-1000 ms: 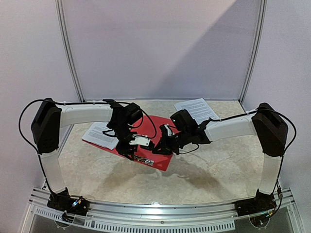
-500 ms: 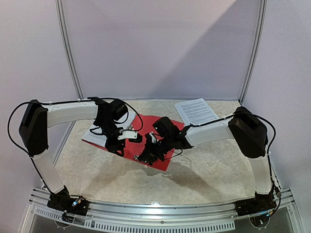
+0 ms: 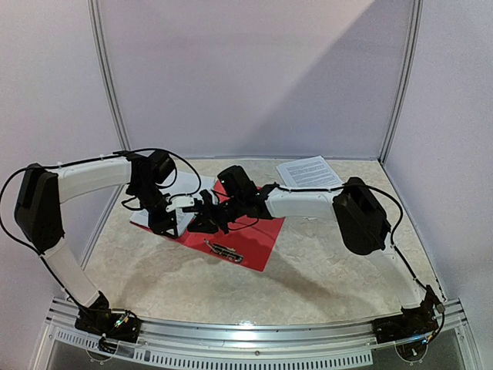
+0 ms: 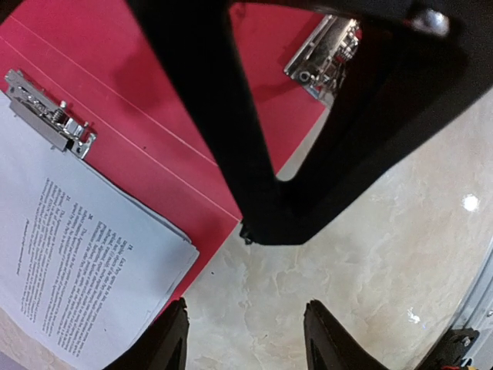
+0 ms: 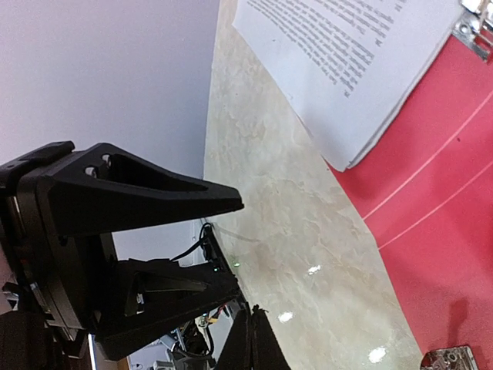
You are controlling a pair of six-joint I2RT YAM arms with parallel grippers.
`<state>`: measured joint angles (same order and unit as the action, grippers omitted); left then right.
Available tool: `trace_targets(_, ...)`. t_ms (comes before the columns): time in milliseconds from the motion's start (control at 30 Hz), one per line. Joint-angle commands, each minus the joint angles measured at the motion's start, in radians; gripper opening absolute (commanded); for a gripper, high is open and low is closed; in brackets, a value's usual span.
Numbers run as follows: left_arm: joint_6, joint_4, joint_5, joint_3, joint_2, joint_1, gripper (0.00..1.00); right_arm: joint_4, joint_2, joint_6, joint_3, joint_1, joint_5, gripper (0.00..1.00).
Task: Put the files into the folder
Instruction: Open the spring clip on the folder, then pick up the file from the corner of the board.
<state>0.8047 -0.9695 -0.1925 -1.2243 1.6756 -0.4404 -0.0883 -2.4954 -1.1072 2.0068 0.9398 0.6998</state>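
Observation:
The red folder (image 3: 258,231) lies open on the table. On its left half rests a stack of files (image 3: 145,218), white sheets with black text, with a silver clip (image 4: 50,116) at the stack's edge. My left gripper (image 3: 171,223) hovers over the stack's near corner. In its wrist view it (image 4: 246,339) is open over bare table, with the files (image 4: 85,262) and folder (image 4: 154,116) beside it. My right gripper (image 3: 202,220) reaches across the folder, close to the left one. Its wrist view shows it (image 5: 254,343) shut on nothing, beyond the files (image 5: 347,62) and folder (image 5: 439,231).
A separate printed sheet (image 3: 308,171) lies at the back right corner. A second silver clip (image 3: 225,251) sits near the folder's front edge. Pale walls close in the marbled table at the back and sides. The two grippers are almost touching.
Both arms have swung left. The right arm has stretched across the folder toward the paper stack, and the left gripper has drawn back to the stack's near corner.

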Motion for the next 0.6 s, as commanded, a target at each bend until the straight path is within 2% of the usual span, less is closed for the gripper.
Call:
trace_targets(0,0.009,-0.016,-0.158,-0.021,-0.071,-0.024,0.51,-0.040,-0.056,-0.031,0.108,-0.020,0.008,0.00)
trace_targets(133,0.024,-0.058,-0.218,-0.041,-0.090,-0.031,0.52,-0.056,-0.032,0.009,0.167,-0.056,0.051,0.02)
trace_targets(200,0.023,-0.073,-0.244,-0.054,-0.102,-0.043,0.52,-0.147,0.017,0.054,0.165,-0.089,0.029,0.07)
trace_targets(267,0.032,-0.100,-0.262,-0.071,-0.111,-0.066,0.52,-0.301,0.075,0.171,0.157,-0.132,-0.039,0.12)
trace_targets(400,0.023,-0.119,-0.229,-0.109,-0.122,-0.143,0.52,-0.556,0.274,0.368,0.026,-0.254,-0.228,0.32)
trace_targets(567,0.021,-0.141,-0.196,-0.158,-0.092,-0.196,0.52,-0.704,0.511,0.525,-0.240,-0.477,-0.378,0.55)
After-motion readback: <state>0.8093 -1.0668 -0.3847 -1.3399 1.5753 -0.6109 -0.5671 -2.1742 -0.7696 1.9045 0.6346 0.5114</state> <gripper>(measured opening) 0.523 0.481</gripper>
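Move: The loose files lie about 23 cm ahead of the right hand and 39 cm to its right, roughly 9 cm below. The near-edge spring clip is some 4 cm back and 8 cm right of it, also about 9 cm down. From the left hand that clip is about 3 cm back, 15 cm right and 7 cm below; the clipped papers are some 14 cm ahead and 4 cm left. Right hand rises, sweeps some 20 cm right and forward towards the loose files, opening halfway; left rises rightward. ##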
